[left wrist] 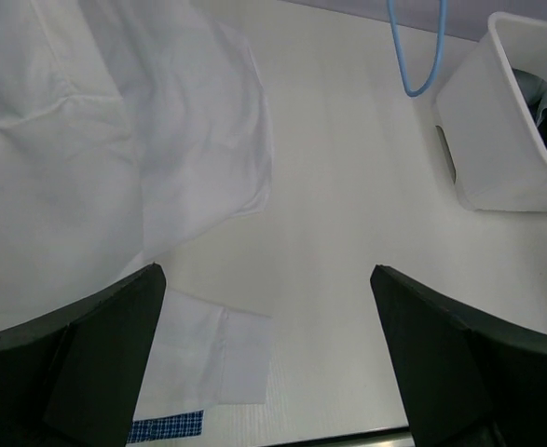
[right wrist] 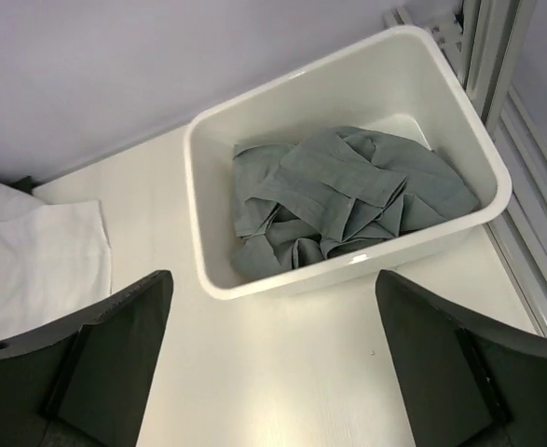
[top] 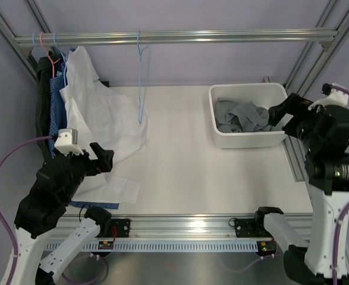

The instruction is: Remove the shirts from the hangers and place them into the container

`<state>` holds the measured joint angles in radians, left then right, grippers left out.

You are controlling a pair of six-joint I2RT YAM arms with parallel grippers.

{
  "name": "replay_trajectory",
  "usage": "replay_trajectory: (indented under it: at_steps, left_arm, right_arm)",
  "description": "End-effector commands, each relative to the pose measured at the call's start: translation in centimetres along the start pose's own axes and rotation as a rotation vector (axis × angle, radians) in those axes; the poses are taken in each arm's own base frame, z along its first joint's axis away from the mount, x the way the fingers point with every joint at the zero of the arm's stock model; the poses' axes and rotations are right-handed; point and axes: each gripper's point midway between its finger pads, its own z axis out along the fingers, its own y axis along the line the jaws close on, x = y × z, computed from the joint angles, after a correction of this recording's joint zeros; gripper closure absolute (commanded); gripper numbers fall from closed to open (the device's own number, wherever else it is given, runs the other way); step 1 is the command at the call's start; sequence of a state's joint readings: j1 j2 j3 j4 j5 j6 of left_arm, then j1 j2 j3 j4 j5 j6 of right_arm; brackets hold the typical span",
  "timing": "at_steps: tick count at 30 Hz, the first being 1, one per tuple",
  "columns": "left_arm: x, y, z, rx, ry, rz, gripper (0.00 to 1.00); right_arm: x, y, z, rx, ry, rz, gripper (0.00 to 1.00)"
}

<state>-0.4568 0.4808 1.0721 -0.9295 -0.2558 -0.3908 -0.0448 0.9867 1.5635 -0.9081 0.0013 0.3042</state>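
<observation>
The grey shirt (top: 242, 116) lies crumpled inside the white container (top: 222, 138) at the back right. My right gripper (top: 275, 117) hangs open at the container's right end, nothing between its fingers; in the right wrist view the grey shirt (right wrist: 338, 200) and container (right wrist: 198, 186) sit just beyond the open gripper (right wrist: 273, 277). A white shirt (top: 97, 113) hangs at the left and drapes onto the table, with a blue checked shirt (top: 56, 107) and a dark shirt (top: 42, 101) behind it. My left gripper (top: 104, 161) is open beside the white shirt (left wrist: 87, 140), holding nothing (left wrist: 266, 275).
An empty light blue hanger (top: 141, 77) hangs from the aluminium rail (top: 222, 37) mid-table; its lower loop (left wrist: 420, 56) shows in the left wrist view. Pinkish-orange (top: 41, 41) and light blue (top: 55, 43) hooks crowd the rail's left end. Frame posts stand at the right (top: 296, 160).
</observation>
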Motion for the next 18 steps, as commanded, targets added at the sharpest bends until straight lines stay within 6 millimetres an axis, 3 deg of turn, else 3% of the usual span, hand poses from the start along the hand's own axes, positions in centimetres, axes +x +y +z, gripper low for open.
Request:
replay_trajectory:
  at_steps: [1, 6, 10, 18]
  left_arm:
    - [-1.7, 1.4, -1.2, -0.071, -0.049, 0.028, 0.01]
    - [-2.1, 3.1, -2.8, -0.138, -0.071, 0.049, 0.01]
    - [-1.8, 4.2, -3.7, -0.174, -0.085, 0.046, 0.01]
    - [-2.0, 5.4, -5.3, -0.211, -0.114, 0.066, 0.01]
  right_arm:
    - [0.8, 1.0, -3.0, -0.102, -0.05, -0.057, 0.01]
    - [1.7, 0.3, -8.3, -0.136, -0.18, -0.122, 0.01]
    - [2.4, -0.1, -11.0, -0.155, -0.252, -0.137, 0.0]
    - [4.4, -0.2, -12.0, -0.197, -0.265, -0.141, 0.0]
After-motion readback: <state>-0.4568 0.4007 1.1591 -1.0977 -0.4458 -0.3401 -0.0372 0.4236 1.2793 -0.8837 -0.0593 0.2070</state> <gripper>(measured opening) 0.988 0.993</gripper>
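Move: The container's middle is about 17 cm ahead of the right hand, nearly in line with it, and some 31 cm below, with the grey shirt inside at much the same spot, slightly lower. From the left hand, the white shirt is roughly 20 cm ahead, 6 cm left and 20 cm down; the empty blue hanger is some 28 cm ahead, 12 cm right and 5 cm higher. The open right hand backs some 13 cm from the container, tilting up; the left moves 6 cm left and back. ##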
